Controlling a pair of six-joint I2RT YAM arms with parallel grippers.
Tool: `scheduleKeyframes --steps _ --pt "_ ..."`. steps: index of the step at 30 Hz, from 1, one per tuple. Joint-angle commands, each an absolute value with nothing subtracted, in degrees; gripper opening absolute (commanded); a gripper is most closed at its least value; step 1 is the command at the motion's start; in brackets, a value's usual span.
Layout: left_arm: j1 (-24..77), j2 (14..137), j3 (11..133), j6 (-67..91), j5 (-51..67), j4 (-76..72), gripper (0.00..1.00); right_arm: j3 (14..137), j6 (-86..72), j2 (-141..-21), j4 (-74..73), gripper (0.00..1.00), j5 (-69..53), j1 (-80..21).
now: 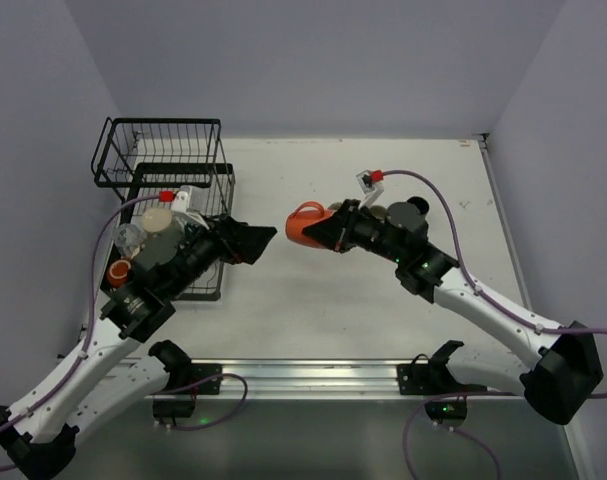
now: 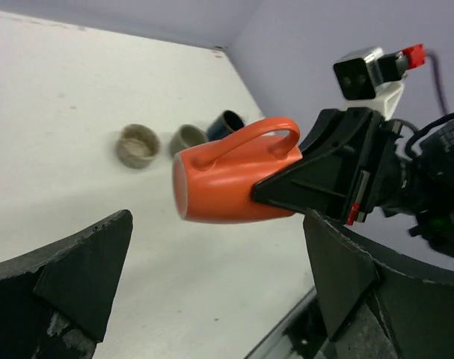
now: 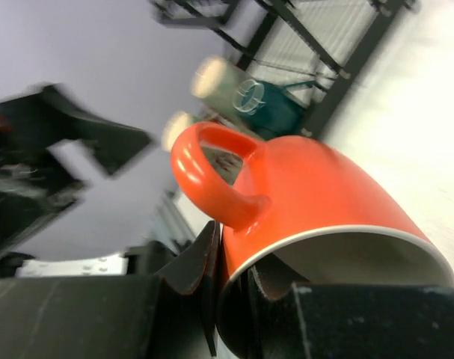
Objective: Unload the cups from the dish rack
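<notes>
My right gripper [image 1: 328,232] is shut on the rim of an orange-red mug [image 1: 305,225], one finger inside it and one outside, and holds it on its side above the middle of the table. It shows in the right wrist view [image 3: 324,187] and the left wrist view [image 2: 234,179]. My left gripper [image 1: 263,240] is open and empty just right of the black wire dish rack [image 1: 158,150], its jaws facing the mug. The rack holds a cream cup [image 1: 158,218], a clear glass tumbler [image 1: 130,237], a small orange cup [image 1: 119,270] and a dark teal cup [image 3: 275,108].
Three cups stand on the table behind the right arm: beige [image 2: 137,145], grey-olive [image 2: 188,139] and dark blue [image 2: 227,123]. Grey walls close the table at the back and sides. A metal rail [image 1: 313,375] runs along the near edge.
</notes>
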State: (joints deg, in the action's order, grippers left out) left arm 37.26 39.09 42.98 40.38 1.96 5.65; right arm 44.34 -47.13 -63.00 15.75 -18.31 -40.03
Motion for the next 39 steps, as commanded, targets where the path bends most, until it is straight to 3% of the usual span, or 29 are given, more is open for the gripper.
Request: scheduleKeyframes --steps 1,5,10,22,39 --pt "37.1 36.1 49.3 28.9 -10.4 22.6 1.00 61.6 -34.5 -69.4 -7.7 0.00 -12.3 -40.1" --pt "37.1 31.4 50.2 24.2 -20.2 32.2 1.00 77.5 -24.6 -82.4 -25.8 0.00 -5.6 -40.1" --pt "37.1 26.3 44.0 23.4 -23.5 30.9 1.00 99.9 -16.7 -97.9 -45.0 0.00 2.4 -40.0" --pt "36.2 23.6 40.5 22.1 -23.9 27.0 1.00 126.8 -10.7 -124.3 -56.8 0.00 6.9 -40.3" --pt "24.1 25.8 39.3 19.4 -11.4 23.6 1.00 129.7 -8.7 -134.6 -54.4 0.00 4.1 -40.3"
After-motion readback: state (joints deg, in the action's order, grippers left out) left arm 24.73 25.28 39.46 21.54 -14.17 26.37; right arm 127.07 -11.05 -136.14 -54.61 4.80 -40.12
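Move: The orange cup is already in the right fingers; its free spot on the table lies about 17 cm ahead of that hand, 3 cm left and 27 cm down. The speckled cup is 18 ahead and 7 right, the grey cup 20 ahead and 18 right. From the empty left hand the teal cup in the rack is roughly 14 cm ahead, 18 left and 24 below, with the patterned cup 13 cm farther left, level with it. The orange cup, still pinched by its wall near the rim, is carried by the right hand forward some 18 cm while starting to sink, then almost straight down, about 21 cm in all, to the bare table left of the speckled cup; the fingers swing nearly 70 degrees to point mostly downward. The open left hand backs off leftward about 13 cm towards the teal cup, dropping 6 and turning counter-clockwise. ##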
